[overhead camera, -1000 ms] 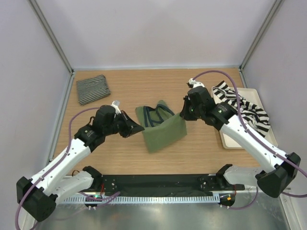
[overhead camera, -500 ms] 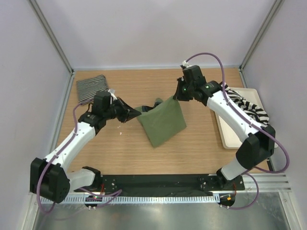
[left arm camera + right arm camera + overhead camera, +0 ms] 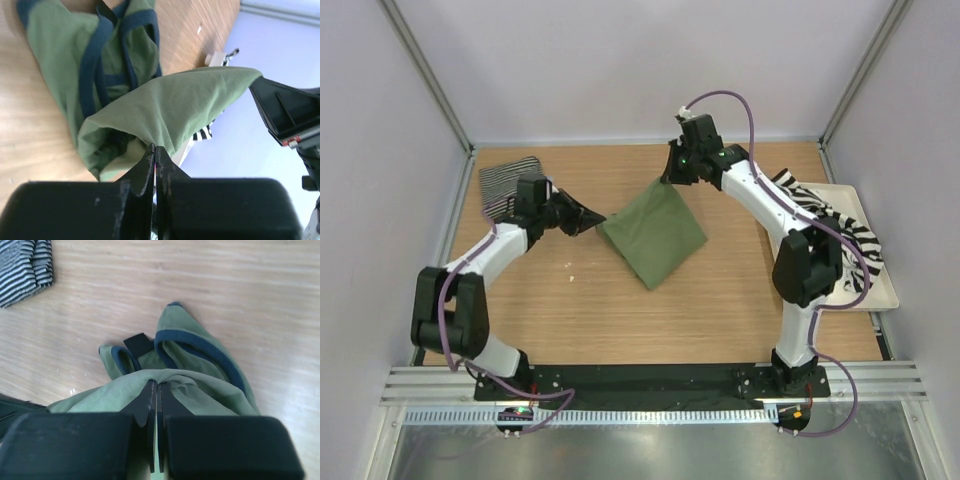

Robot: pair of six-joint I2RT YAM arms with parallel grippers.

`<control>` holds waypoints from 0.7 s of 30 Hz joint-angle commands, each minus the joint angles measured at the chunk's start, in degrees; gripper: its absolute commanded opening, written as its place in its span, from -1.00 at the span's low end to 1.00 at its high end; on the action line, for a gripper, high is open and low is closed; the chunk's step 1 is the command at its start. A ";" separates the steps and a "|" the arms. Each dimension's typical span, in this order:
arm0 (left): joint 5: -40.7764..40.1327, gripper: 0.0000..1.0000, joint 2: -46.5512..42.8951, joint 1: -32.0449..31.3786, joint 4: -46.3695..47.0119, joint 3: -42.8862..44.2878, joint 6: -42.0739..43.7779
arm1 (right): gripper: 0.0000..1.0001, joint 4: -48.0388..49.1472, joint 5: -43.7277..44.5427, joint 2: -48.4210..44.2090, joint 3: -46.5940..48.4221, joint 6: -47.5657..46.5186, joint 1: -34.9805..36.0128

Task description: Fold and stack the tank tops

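Note:
The olive green tank top (image 3: 653, 235) lies mid-table, its lower half lifted and drawn over its navy-edged straps (image 3: 95, 65). My left gripper (image 3: 595, 217) is shut on the hem's left corner (image 3: 154, 147). At the far corner my right gripper (image 3: 667, 180) is shut on the same hem (image 3: 156, 385). The pinstriped tank top (image 3: 505, 180) lies folded at the far left, partly behind my left arm, and shows in the right wrist view (image 3: 22, 267). The broad-striped tank top (image 3: 830, 225) lies crumpled on the right.
A cream tray (image 3: 880, 295) at the right edge holds the broad-striped top, and my right arm crosses above it. Grey walls enclose the wooden table (image 3: 720, 310) on three sides. A black rail (image 3: 650, 380) runs along the near edge.
Both grippers have moved toward the far side with the green hem, drawing the cloth over the straps. The arms have stretched out further from their bases.

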 commanded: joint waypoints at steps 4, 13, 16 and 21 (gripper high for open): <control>3.62 -1.00 10.86 4.15 11.01 5.50 0.05 | -0.85 12.90 -2.80 9.99 8.71 0.81 -0.99; 3.99 0.20 18.72 9.16 19.65 4.81 -1.29 | 0.29 16.45 -3.07 13.64 10.49 2.05 -1.35; 0.73 0.28 14.33 8.98 12.79 4.54 4.17 | 0.23 17.85 -3.33 8.28 2.58 0.56 -2.66; -3.32 0.29 10.27 6.09 7.69 2.79 9.00 | 0.44 17.24 -2.37 3.95 -8.67 -0.94 -5.82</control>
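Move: Both closed hands still hold the green tank top's hem, aiming it over the strap end. The straps' middle lies about 16 cm ahead, 5 cm right and 15 cm below the left hand; from the right hand, 7 cm ahead, 8 cm left and 18 cm down. The folded striped top is some 23 cm ahead and 25 cm left of the left hand; the tray is 40 cm right and 4 cm back of the right hand. Forward and down together, about 8 cm each way and drifting 4–5 cm to the left, both arms swing the held hem over the straps. Their fingers spring wide on the way down and let go of the cloth. The right hand then draws back about 4 cm and right about as far, staying low, while the left lifts some 3 cm clear. ##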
